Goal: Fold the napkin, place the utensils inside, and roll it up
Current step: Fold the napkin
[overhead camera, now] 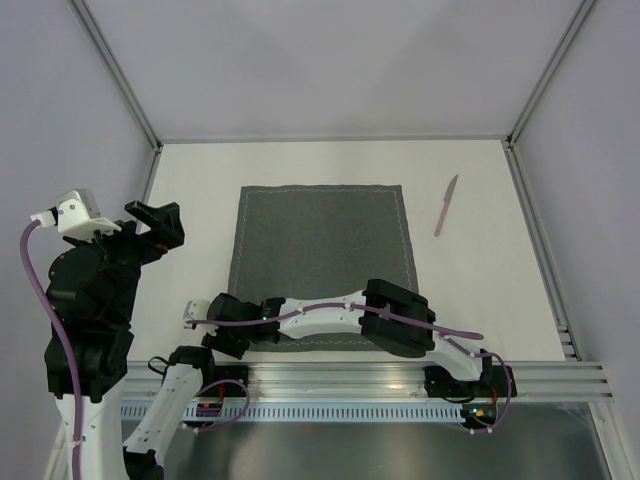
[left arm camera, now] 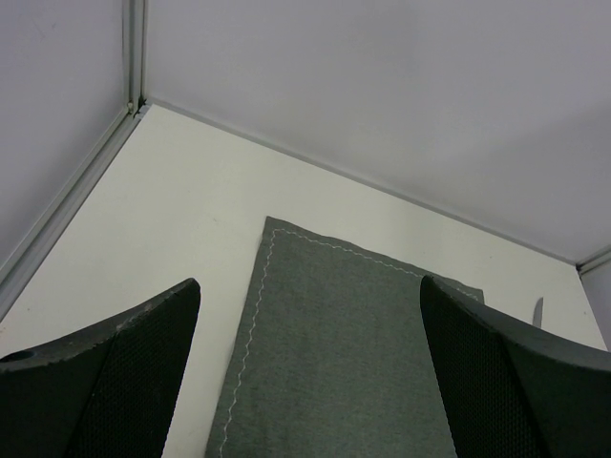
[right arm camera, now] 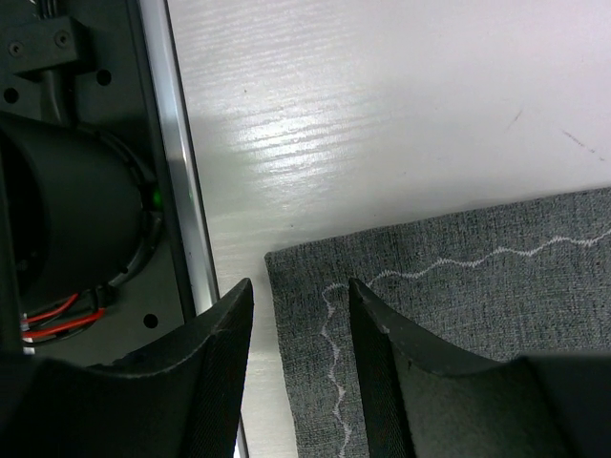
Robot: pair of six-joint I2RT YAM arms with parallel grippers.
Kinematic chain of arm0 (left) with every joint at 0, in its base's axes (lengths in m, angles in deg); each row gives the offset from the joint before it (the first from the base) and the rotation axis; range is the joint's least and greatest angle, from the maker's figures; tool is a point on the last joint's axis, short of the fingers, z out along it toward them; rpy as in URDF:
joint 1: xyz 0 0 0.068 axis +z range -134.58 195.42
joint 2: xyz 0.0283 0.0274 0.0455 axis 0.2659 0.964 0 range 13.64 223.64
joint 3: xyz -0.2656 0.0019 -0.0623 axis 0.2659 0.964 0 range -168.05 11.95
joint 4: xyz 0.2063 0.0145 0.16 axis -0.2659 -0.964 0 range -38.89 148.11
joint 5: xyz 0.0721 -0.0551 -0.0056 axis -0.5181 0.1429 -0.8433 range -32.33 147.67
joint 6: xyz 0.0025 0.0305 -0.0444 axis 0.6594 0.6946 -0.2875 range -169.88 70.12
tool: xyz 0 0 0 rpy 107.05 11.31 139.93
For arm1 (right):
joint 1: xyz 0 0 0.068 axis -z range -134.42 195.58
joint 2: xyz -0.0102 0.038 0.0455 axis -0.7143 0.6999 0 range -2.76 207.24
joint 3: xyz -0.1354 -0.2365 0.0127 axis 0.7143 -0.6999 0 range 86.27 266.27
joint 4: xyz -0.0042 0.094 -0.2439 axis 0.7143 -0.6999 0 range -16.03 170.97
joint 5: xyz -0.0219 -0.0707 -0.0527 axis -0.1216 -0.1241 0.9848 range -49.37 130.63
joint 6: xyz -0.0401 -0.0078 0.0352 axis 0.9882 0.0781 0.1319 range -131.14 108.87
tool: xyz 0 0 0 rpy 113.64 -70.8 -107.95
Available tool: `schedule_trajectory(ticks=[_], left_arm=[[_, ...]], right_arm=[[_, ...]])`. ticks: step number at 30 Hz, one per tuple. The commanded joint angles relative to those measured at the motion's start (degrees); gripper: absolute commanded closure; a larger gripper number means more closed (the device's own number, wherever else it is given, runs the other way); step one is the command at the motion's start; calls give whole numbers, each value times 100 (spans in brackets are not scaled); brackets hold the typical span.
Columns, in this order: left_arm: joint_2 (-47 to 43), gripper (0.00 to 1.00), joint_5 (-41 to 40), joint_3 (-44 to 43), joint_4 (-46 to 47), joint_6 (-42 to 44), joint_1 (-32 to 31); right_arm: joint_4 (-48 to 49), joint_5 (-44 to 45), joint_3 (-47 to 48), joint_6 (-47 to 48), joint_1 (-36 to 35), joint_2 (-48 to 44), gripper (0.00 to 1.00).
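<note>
The dark grey napkin lies flat and unfolded in the middle of the table. The slim pale knife lies to its right, apart from it. My right arm reaches left along the near edge. Its gripper is at the napkin's near left corner. In the right wrist view the gripper is open with a narrow gap, and the napkin's corner lies flat between the fingers. My left gripper is raised at the left, wide open and empty. The left wrist view shows the napkin below it and the knife's tip.
White walls with metal frame posts enclose the table on three sides. A metal rail runs along the near edge. The left arm's base stands close beside the right gripper.
</note>
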Motion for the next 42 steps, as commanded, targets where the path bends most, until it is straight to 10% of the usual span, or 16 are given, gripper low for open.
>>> schedule_trajectory(ticks=[1, 11, 26, 42], left_arm=[[-93, 0, 4, -35, -99, 71, -15], [-154, 0, -75, 36, -126, 141, -15], [-181, 0, -137, 185, -108, 194, -15], [-180, 0, -163, 194, -108, 194, -15]], right_arm=[[58, 4, -98, -8, -67, 112, 49], [164, 74, -222, 62, -68, 261, 49], [138, -31, -266, 62, 73, 121, 84], [-3, -93, -134, 44, 240, -415, 85]])
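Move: The napkin's near left corner lies almost between the right hand's half-open fingers, about 1 cm back, 1 cm to the left and 1 cm below. From that hand the napkin's middle is some 22 cm ahead, 21 cm to the right and 2 cm lower. The metal table edge runs level with the hand sideways, about 4 cm back and 2 cm below. From the left hand, the corner is some 11 cm back, 6 cm right and 40 cm below. The napkin's near left corner is pinched just inside its tip: the right hand sinks about 1 cm, then its half-open fingers close nearly shut on the cloth. It eases slowly forward about 1.5 cm, low over the table and away from the metal table edge, keeping its slant down to the left. ##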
